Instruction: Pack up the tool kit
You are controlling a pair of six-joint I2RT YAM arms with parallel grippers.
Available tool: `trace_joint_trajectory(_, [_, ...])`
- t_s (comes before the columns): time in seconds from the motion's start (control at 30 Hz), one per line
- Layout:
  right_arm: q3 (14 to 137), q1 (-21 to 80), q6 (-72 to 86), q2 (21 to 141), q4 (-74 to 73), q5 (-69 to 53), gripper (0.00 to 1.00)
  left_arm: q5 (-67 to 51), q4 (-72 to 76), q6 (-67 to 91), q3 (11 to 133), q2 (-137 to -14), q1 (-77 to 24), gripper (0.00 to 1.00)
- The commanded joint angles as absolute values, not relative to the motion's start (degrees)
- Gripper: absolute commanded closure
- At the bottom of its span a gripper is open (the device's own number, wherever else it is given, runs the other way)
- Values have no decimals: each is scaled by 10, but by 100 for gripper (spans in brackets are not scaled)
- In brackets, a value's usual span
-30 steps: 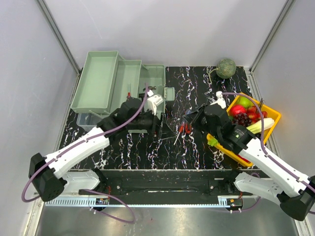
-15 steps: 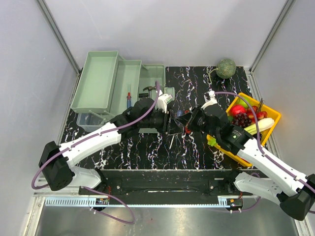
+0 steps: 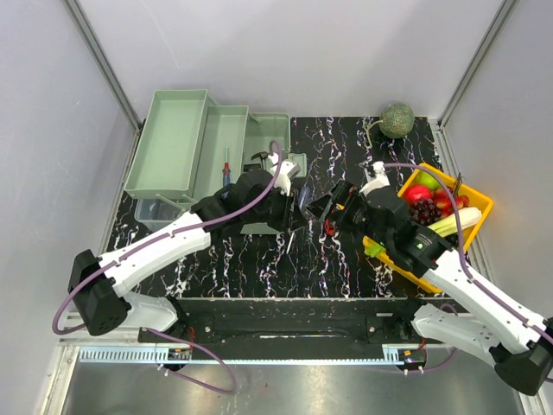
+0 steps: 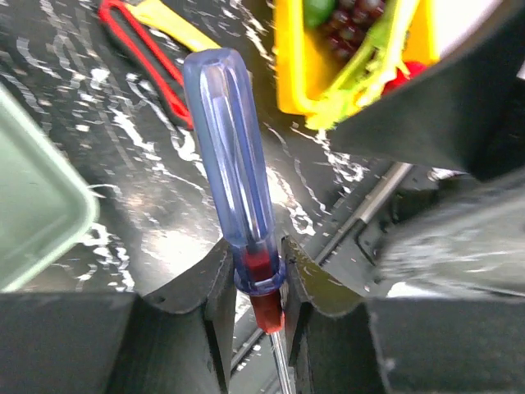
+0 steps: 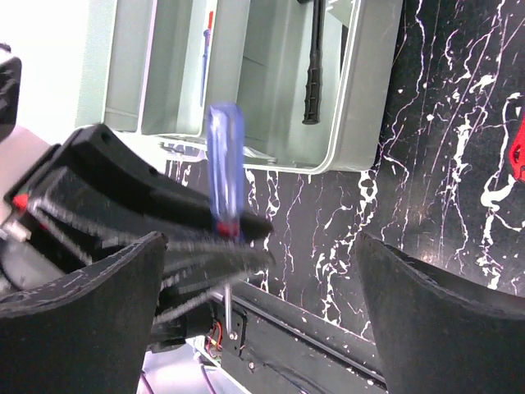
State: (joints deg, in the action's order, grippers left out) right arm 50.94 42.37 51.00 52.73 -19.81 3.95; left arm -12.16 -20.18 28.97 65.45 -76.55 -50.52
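The blue-handled screwdriver (image 4: 230, 164) stands upright between my two arms over the black table. My left gripper (image 4: 256, 263) is shut on the red collar at the base of its handle, with the steel shaft hanging below. My right gripper (image 5: 261, 246) is open, its fingers spread wide on either side of the screwdriver (image 5: 224, 168) and not touching it. From above, the left gripper (image 3: 299, 210) and the right gripper (image 3: 333, 206) meet just right of the open pale green toolbox (image 3: 173, 143). A black hammer (image 5: 314, 66) lies in the toolbox's main compartment and a small screwdriver (image 3: 225, 169) lies in a fold-out tray.
Red pliers (image 4: 143, 45) and a yellow knife (image 4: 176, 20) lie on the table between toolbox and fruit. A yellow tray (image 3: 475, 203) of fruit sits at the right, under the right arm. A green melon (image 3: 397, 119) rests at the back right corner.
The left gripper closed on the blue screwdriver. The right gripper, shut until half a second ago, has sprung wide open and let go of it.
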Motion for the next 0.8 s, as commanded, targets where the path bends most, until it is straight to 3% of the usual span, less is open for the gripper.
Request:
trace_joint_trajectory(0.0, [494, 427, 489, 471, -210, 81, 1, -24, -256, 237, 698, -731, -476, 100])
trace_joint_trajectory(0.4, [451, 427, 511, 436, -265, 112, 1, 132, -376, 153, 800, -786, -284, 100])
trace_joint_trajectory(0.77, [427, 426, 526, 440, -270, 100, 1, 122, -397, 51, 865, -897, -188, 94])
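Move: The left hand already holds the blue-handled screwdriver; the toolbox's middle tray lies about 21 cm ahead, 23 cm left and 13 cm below. Another screwdriver in that tray is 18 ahead and 21 left, and the black mallet 12 ahead and 14 left, some 18 down. For the open, empty right hand, the red cutter lies level, 5 cm right and roughly 23 below, with the yellow cutter 7 cm farther right. Left carries the gripped screwdriver about 28 cm left and forward over the tray; right eases right, down towards red cutter. ##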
